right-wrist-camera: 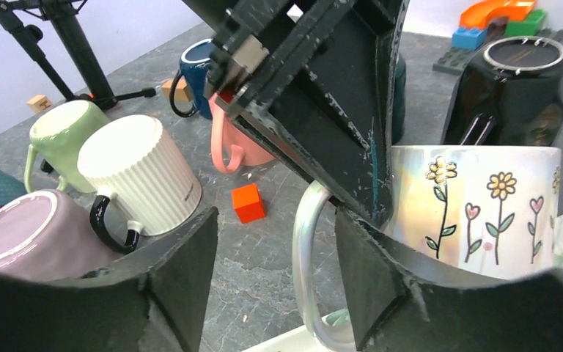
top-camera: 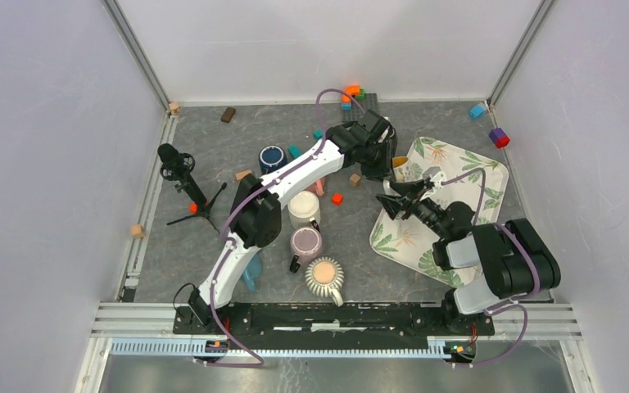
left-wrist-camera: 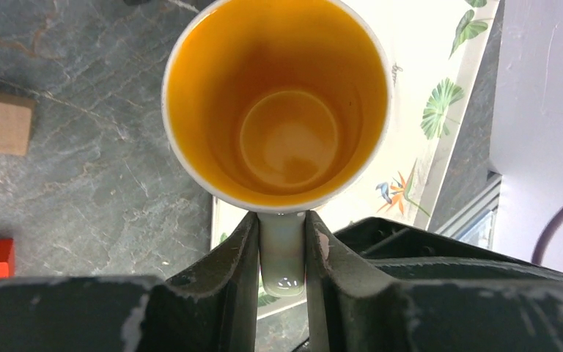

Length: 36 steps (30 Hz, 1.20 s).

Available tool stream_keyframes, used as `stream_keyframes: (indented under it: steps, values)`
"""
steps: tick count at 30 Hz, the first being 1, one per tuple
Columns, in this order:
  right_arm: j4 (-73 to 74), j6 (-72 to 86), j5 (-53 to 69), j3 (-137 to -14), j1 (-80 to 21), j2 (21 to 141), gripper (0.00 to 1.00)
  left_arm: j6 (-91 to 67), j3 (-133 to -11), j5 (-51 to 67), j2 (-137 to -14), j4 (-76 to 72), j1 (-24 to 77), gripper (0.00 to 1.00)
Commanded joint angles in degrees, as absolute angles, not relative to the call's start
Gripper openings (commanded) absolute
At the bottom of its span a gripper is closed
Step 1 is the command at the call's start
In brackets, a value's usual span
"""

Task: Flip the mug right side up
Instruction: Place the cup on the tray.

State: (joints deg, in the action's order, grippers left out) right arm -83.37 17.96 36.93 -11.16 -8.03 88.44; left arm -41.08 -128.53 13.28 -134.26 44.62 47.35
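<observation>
The mug (left-wrist-camera: 278, 139) is white with drawn flowers outside and orange inside. It is held upright in the air, mouth up, over the left edge of the leaf-print tray (top-camera: 459, 164). My left gripper (left-wrist-camera: 282, 220) reaches down from above and is shut on the mug's handle (left-wrist-camera: 283, 257). The top view shows that gripper (top-camera: 381, 160) beside the mug (top-camera: 400, 164). My right gripper (right-wrist-camera: 275, 220) is open at the mug (right-wrist-camera: 484, 213). The handle (right-wrist-camera: 304, 271) stands between its fingers, and its right finger (right-wrist-camera: 370, 271) sits inside the handle loop. In the top view the right gripper (top-camera: 395, 196) is just in front of the mug.
Left of the mug lie a white ribbed mug (right-wrist-camera: 143, 172), an upturned lilac mug (right-wrist-camera: 33, 235), a pale green mug (right-wrist-camera: 62, 128), a pink mug (right-wrist-camera: 238, 150) and a dark blue mug (top-camera: 272, 157). An orange cube (right-wrist-camera: 248, 202) and a small tripod (top-camera: 187, 187) are nearby.
</observation>
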Motion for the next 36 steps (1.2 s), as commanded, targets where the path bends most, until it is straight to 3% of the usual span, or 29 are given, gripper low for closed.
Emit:
stream_keyframes:
  steps: [1, 3, 9, 17, 19, 21, 26, 36]
  values:
    - [-97.09, 16.53, 31.3, -10.5, -7.85, 83.2, 0.68, -35.93, -129.44, 11.23, -131.06, 40.44, 48.96, 0.02]
    - [-85.85, 14.54, 29.05, -10.79, -7.88, 79.0, 0.74, -34.64, -129.72, 10.46, -131.1, 40.18, 49.42, 0.02]
    - [-48.6, 7.51, 19.71, -14.47, -7.92, 64.41, 0.78, -31.24, -129.32, 7.36, -130.71, 38.75, 51.04, 0.02]
    - [-21.11, 11.62, 4.87, -18.03, -7.99, 48.81, 0.83, -29.87, -123.19, 5.67, -128.35, 32.39, 52.45, 0.02]
    - [-12.93, 12.97, 0.58, -20.61, -7.96, 45.95, 0.92, -29.35, -121.59, 5.2, -127.73, 31.1, 52.85, 0.02]
    - [-4.84, 14.96, -4.09, -24.59, -7.99, 45.05, 0.98, -27.95, -120.49, 4.14, -127.28, 30.19, 53.57, 0.02]
    - [14.43, 20.82, -14.08, -36.5, -7.97, 45.22, 0.98, -22.62, -118.47, -1.79, -126.49, 27.82, 55.91, 0.02]
    - [34.77, 28.85, -25.27, -54.92, -7.96, 42.77, 0.98, -14.6, -115.83, -10.12, -127.63, 18.56, 58.25, 0.02]
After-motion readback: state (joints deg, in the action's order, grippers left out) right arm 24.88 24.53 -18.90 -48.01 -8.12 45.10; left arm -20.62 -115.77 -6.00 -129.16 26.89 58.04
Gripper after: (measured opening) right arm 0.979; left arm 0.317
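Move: The left hand already holds the flowered mug by its handle, the mug's body about 5 cm ahead and 5 cm right. The tray's middle lies some 15 cm right, 5 cm back and roughly 10 cm below. The black mug stands about 11 cm straight ahead of the left hand, 6 cm lower; the wooden block 4 cm ahead, 8 cm left and 9 cm down. From the right hand, the flowered mug is about 6 cm ahead and 2 cm right. Keeping its pinch on the handle, the left hand carries the mug some 4 cm right and a little back, farther over the tray, while its wrist rolls about 30 degrees to bring the rim back towards upright. The right fingers, already partly open around the handle, spread fully and leave it, going about 16 cm right and 11 cm up with a brief dip, turning clockwise and tipping down. ##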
